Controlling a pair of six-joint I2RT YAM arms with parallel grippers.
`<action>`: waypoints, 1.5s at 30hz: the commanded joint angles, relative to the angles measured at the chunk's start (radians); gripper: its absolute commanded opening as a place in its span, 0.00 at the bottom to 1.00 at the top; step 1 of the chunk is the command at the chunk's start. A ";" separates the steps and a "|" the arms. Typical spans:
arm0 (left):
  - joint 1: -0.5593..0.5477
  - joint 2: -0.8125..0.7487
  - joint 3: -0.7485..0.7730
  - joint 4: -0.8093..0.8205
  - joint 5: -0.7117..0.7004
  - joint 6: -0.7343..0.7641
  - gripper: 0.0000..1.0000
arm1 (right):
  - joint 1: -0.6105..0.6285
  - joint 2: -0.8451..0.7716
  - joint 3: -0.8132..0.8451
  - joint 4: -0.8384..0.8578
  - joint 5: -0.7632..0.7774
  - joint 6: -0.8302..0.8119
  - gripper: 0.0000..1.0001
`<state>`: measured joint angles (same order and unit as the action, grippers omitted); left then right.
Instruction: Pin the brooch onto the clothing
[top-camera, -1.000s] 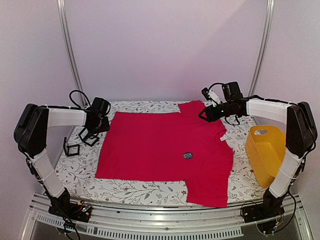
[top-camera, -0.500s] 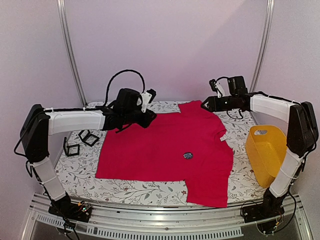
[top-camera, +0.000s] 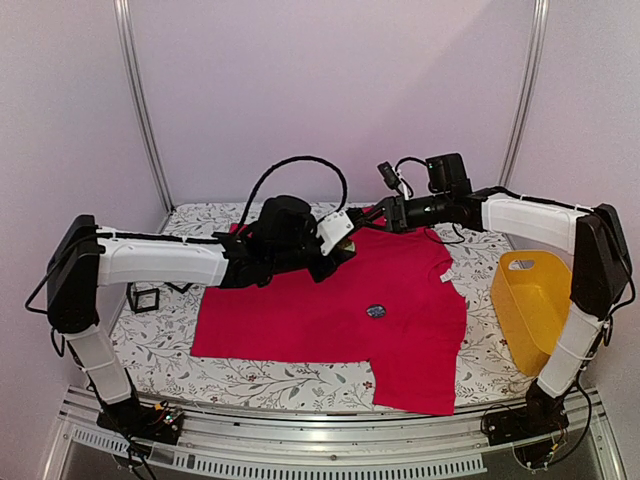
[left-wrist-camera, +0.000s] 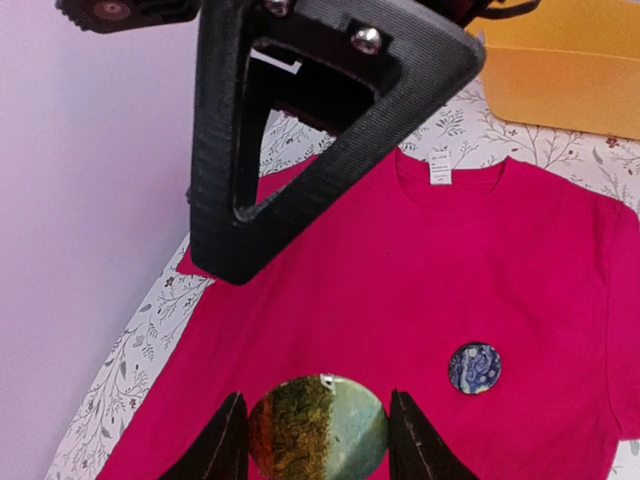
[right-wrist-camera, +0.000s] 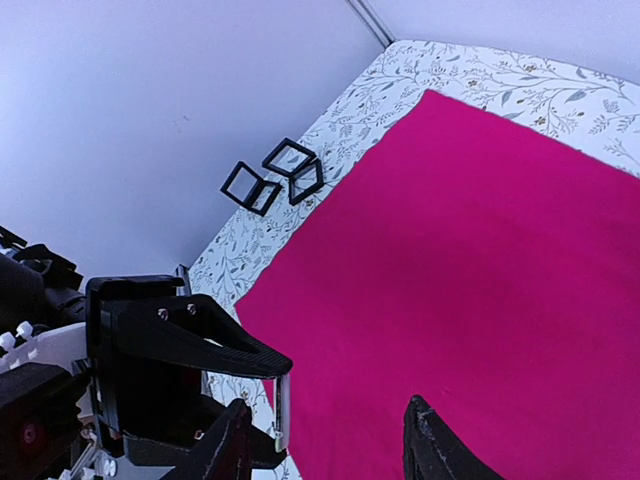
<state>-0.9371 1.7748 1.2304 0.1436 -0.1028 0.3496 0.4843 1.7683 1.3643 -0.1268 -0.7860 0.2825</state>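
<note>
The red T-shirt (top-camera: 300, 300) lies flat on the floral cloth, its white neck label (left-wrist-camera: 441, 172) toward the right. A small blue round brooch (top-camera: 376, 311) sits on its chest, also in the left wrist view (left-wrist-camera: 474, 368). My left gripper (top-camera: 341, 241) hovers over the shirt's far edge, shut on a round brown-and-green brooch (left-wrist-camera: 318, 425) held between its fingertips (left-wrist-camera: 226, 445). My right gripper (top-camera: 373, 216) is open and empty just right of it; its triangular finger (left-wrist-camera: 300, 120) fills the left wrist view. In the right wrist view the held brooch (right-wrist-camera: 283, 410) shows edge-on beside my right gripper (right-wrist-camera: 325, 445).
A yellow basket (top-camera: 530, 298) stands at the table's right edge. Small black frame stands (top-camera: 143, 298) sit on the cloth at the left, also in the right wrist view (right-wrist-camera: 272, 178). The back wall is close behind both grippers.
My left arm swung from the stands at the left to above the shirt's far edge, carrying the brooch. My right gripper moved left and up to meet it.
</note>
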 joint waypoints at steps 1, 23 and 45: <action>-0.023 0.014 -0.028 0.074 -0.044 0.073 0.30 | 0.002 -0.027 -0.031 0.052 -0.104 0.114 0.50; -0.034 0.045 -0.027 0.103 -0.103 0.111 0.30 | 0.074 0.111 0.032 -0.037 -0.138 0.090 0.43; 0.096 -0.144 -0.035 -0.078 0.231 -0.244 0.67 | 0.150 -0.199 -0.285 0.263 0.545 -0.644 0.00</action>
<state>-0.9302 1.7401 1.1854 0.1318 -0.0845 0.3122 0.5766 1.7584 1.2663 -0.1165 -0.5686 0.0837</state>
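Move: Pinched between the left fingertips, the brooch sits about 1 cm ahead, 1 cm right and 1 cm below that hand's point. From the right hand it is some 4 cm back, 5 cm to the left and 4 cm lower. The round brooch already on the clothing lies roughly 8 cm back, 3 cm right and 22 cm below the right hand. Reaching about 7 cm back, left and down to the brooch that the left hand holds almost still, the right hand closes its fingers nearly shut on the brooch's free edge. The left fingers then open wider and let go, backing off slightly, while the right hand draws the brooch forward and to the right, some 3 cm away, turning its wrist. ##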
